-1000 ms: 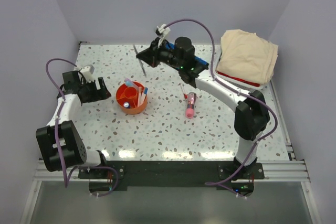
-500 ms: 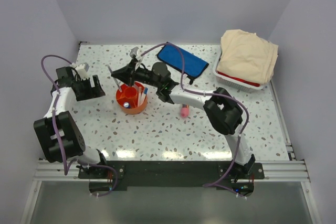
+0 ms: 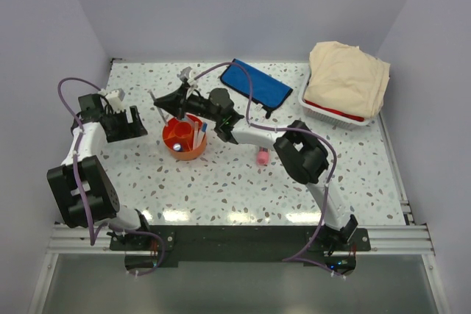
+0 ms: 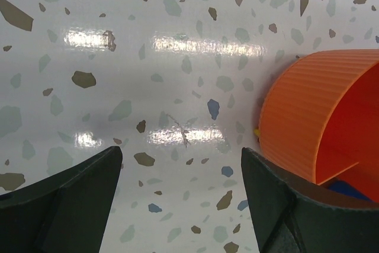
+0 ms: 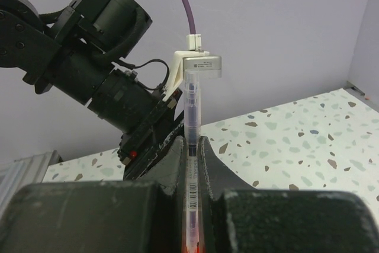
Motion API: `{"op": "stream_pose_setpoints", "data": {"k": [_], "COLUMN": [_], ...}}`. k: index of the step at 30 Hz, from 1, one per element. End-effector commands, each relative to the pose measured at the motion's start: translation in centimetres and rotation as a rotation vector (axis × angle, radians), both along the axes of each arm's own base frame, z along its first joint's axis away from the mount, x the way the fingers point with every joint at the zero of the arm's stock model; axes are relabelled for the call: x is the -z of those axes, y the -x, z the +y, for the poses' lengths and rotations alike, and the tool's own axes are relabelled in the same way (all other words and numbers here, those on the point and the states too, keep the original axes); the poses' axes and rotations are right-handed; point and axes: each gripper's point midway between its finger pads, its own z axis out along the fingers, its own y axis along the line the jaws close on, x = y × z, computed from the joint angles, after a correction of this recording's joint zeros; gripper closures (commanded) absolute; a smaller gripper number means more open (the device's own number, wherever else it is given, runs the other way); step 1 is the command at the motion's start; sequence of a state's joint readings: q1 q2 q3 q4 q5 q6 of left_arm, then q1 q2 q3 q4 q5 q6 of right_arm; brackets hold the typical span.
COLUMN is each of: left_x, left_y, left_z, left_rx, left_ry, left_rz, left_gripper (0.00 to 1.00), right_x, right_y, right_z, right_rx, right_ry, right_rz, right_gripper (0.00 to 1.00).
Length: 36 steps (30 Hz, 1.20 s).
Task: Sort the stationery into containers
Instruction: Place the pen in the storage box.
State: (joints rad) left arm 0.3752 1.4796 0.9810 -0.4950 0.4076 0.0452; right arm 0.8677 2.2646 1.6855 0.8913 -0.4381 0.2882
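The round orange tub (image 3: 180, 146) stands left of centre with several markers (image 3: 197, 130) standing in it. My right gripper (image 3: 163, 101) reaches over the tub's far left edge and is shut on a thin clear pen (image 3: 160, 114), which hangs steeply downward. In the right wrist view the pen (image 5: 192, 117) is clamped upright between the fingers (image 5: 214, 164). My left gripper (image 3: 124, 124) is open and empty, just left of the tub. The left wrist view shows the tub's wall (image 4: 308, 117) at right. A pink tube (image 3: 260, 157) lies on the table. The blue pouch (image 3: 255, 85) lies at the back.
A white basket with a red cloth (image 3: 333, 112) and beige cloth (image 3: 346, 71) stands at the back right. The left arm (image 5: 89, 63) fills the upper left of the right wrist view. Walls close in the table at left, back and right.
My right arm has swung left from the back middle with the pen, and now holds it over the orange tub. My left gripper has drawn slightly back and left.
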Motion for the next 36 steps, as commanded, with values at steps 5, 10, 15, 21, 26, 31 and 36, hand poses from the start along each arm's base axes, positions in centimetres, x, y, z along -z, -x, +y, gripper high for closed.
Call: {"op": "stream_pose_setpoints", "data": {"k": [5,10,15,21,26,31,36], "left_x": [-0.5,-0.2,0.0,0.2,0.1,-1.1,-1.9], "left_y": [-0.7,-1.0,-0.9,-1.1,-1.5,-2.1,-2.3], "left_z": [0.2,0.3,0.1,0.4,0.4,0.4,0.5], "left_rx": [0.008,0.009,0.012,0.028,0.033,0.033,0.017], "left_ry": [0.019,0.02,0.034,0.017,0.019,0.019,0.006], "left_rz": [-0.026,-0.021,-0.011,-0.001,-0.005,-0.052,-0.108], "left_gripper": [0.14,0.14,0.14,0.14,0.14,0.14,0.14], "right_x": [-1.7,-0.2,3.0,5.3,4.5,-0.5,-6.6], "right_y": [-0.1,-0.1,-0.2,-0.3,-0.6,0.3,-1.4], "right_z": [0.2,0.3,0.7,1.1,0.7,-0.2,-4.5], "right_rx": [0.001,-0.005,-0.005,-0.013,0.014,0.007,0.046], "right_ry": [-0.037,-0.01,0.015,0.043,0.036,0.025,0.144], "right_rz": [-0.084,-0.073,-0.056,-0.055,-0.045,-0.118,-0.168], "right_gripper": [1.0,1.0,1.0,1.0,0.64,0.57,0.55]}}
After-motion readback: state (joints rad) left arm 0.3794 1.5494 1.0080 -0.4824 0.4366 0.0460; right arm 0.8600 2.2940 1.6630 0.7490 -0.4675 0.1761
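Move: The pen is already held in the right fingers. The storage box it goes to has its middle about 21 cm below that hand, some 4 cm to its right and 1 cm back. In the box, the blue-ended marker stands about 11 cm right of the hand and level with it, 19 cm down; the small blue-capped piece is 5 cm back, 2 cm right, 22 cm down. From the left hand the box lies about 17 cm right, 4 cm back, 4 cm below. The pen, at first still held above the storage box, is lowered lower end first into it by the right hand, which hesitates and then goes quickly down, about 9 cm in all. At the bottom its fingers open to a bit under half and let go of the pen; then the hand lifts off by some 2.5 cm, its fingertips having dipped about 10 degrees overall. ##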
